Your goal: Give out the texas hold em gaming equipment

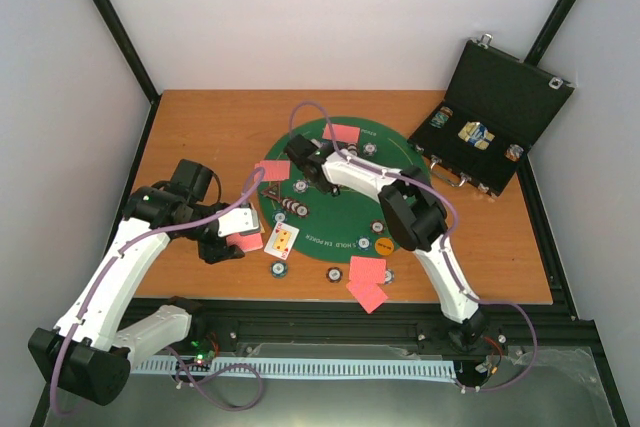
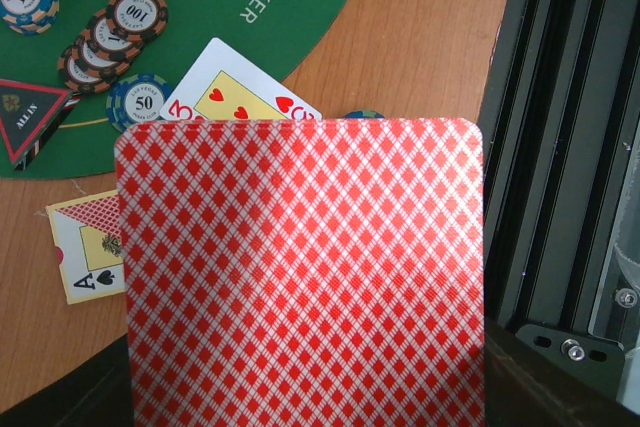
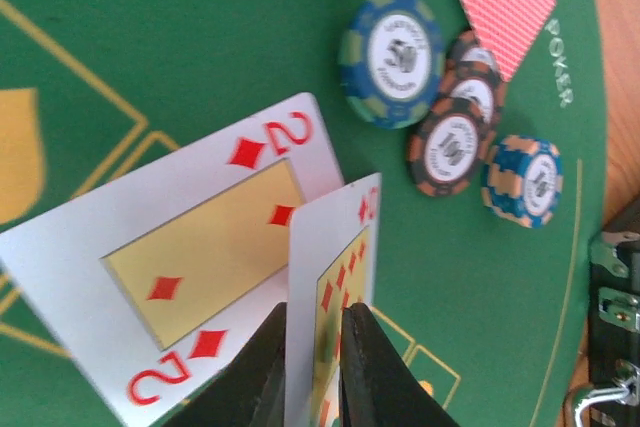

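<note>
My left gripper (image 1: 238,237) holds a deck of red-backed playing cards (image 2: 300,277) at the mat's near-left edge. That deck fills the left wrist view and hides the fingers. Beyond it lie a three of hearts (image 2: 235,92) and an ace of spades (image 2: 85,252). My right gripper (image 3: 315,322) reaches across the green mat (image 1: 335,209) to its left side, jaws opening around a diamond card (image 3: 335,267) held edge-on. A two of diamonds (image 3: 190,257) shows face up against it. A blue chip (image 3: 392,57), a maroon stack (image 3: 455,142) and a light-blue chip (image 3: 522,179) sit beyond.
Red-backed cards lie at the mat's far edge (image 1: 340,133) and two at its near edge (image 1: 367,269). Single chips (image 1: 277,269) dot the mat's rim, with an orange button (image 1: 383,244). The open black case (image 1: 495,127) stands at the back right.
</note>
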Action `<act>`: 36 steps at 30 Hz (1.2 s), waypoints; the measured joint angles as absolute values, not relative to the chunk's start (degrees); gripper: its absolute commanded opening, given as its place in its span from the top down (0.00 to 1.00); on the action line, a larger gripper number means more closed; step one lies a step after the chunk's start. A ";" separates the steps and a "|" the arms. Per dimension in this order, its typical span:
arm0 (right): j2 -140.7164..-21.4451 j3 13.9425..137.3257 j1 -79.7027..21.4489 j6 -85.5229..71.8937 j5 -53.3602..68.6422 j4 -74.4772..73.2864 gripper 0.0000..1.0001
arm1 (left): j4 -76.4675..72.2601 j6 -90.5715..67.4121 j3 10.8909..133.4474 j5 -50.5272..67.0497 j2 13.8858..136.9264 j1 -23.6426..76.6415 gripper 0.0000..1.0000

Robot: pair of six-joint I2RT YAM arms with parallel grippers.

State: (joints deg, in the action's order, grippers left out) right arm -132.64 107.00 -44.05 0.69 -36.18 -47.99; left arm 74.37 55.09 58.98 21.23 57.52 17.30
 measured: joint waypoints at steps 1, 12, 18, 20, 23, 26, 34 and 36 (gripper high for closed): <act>-132.81 107.00 -44.31 0.69 -35.64 -47.99 0.82 | 74.37 55.09 58.98 21.23 57.54 17.30 0.48; -131.68 106.91 -45.41 -1.78 -24.43 -48.45 0.53 | 74.37 55.09 59.00 21.28 57.54 17.30 0.48; -122.80 103.35 -45.34 -6.74 -15.57 -47.70 0.41 | 74.37 55.07 59.00 21.32 57.52 17.30 0.48; -117.10 99.77 -45.28 -10.11 -10.59 -45.43 0.36 | 74.37 55.07 59.00 21.39 57.49 17.30 0.48; -106.24 91.15 -45.28 -16.88 -0.16 -38.98 0.30 | 74.39 55.07 59.11 21.52 57.52 17.30 0.48; -96.64 81.58 -45.91 -24.77 10.11 -30.09 0.26 | 74.39 55.07 59.53 21.67 57.45 17.30 0.48; -91.77 66.43 -52.23 -40.69 25.82 -12.95 0.24 | 74.41 55.07 59.64 21.67 57.30 17.30 0.48; -91.79 64.36 -53.71 -43.33 27.83 -10.07 0.24 | 74.41 55.07 59.64 21.67 57.30 17.30 0.48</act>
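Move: About 3 cm to the left of the right hand's point, level with it fore-and-aft and 4 cm below, lies the 2 of diamonds on the mat's card boxes; the hand holds another card upright over its right end. The brown chips stand some 6 cm straight ahead of the hand, and the blue-green chip about 3 cm to the left of them. From the left hand, which holds the deck, the 2 of diamonds lies roughly 26 cm ahead, 20 cm right and 16 cm below. Easing about 4 cm left and back while sinking slightly, the right hand opens its fingers and lets go of the upright card over the mat. It then lifts away and sweeps back and left towards the deck in the left hand, some 20 cm back and nearly 15 cm above its lowest point, fingers still spreading and swinging about 80 degrees from down to pointing left. The left hand keeps the deck steady. ##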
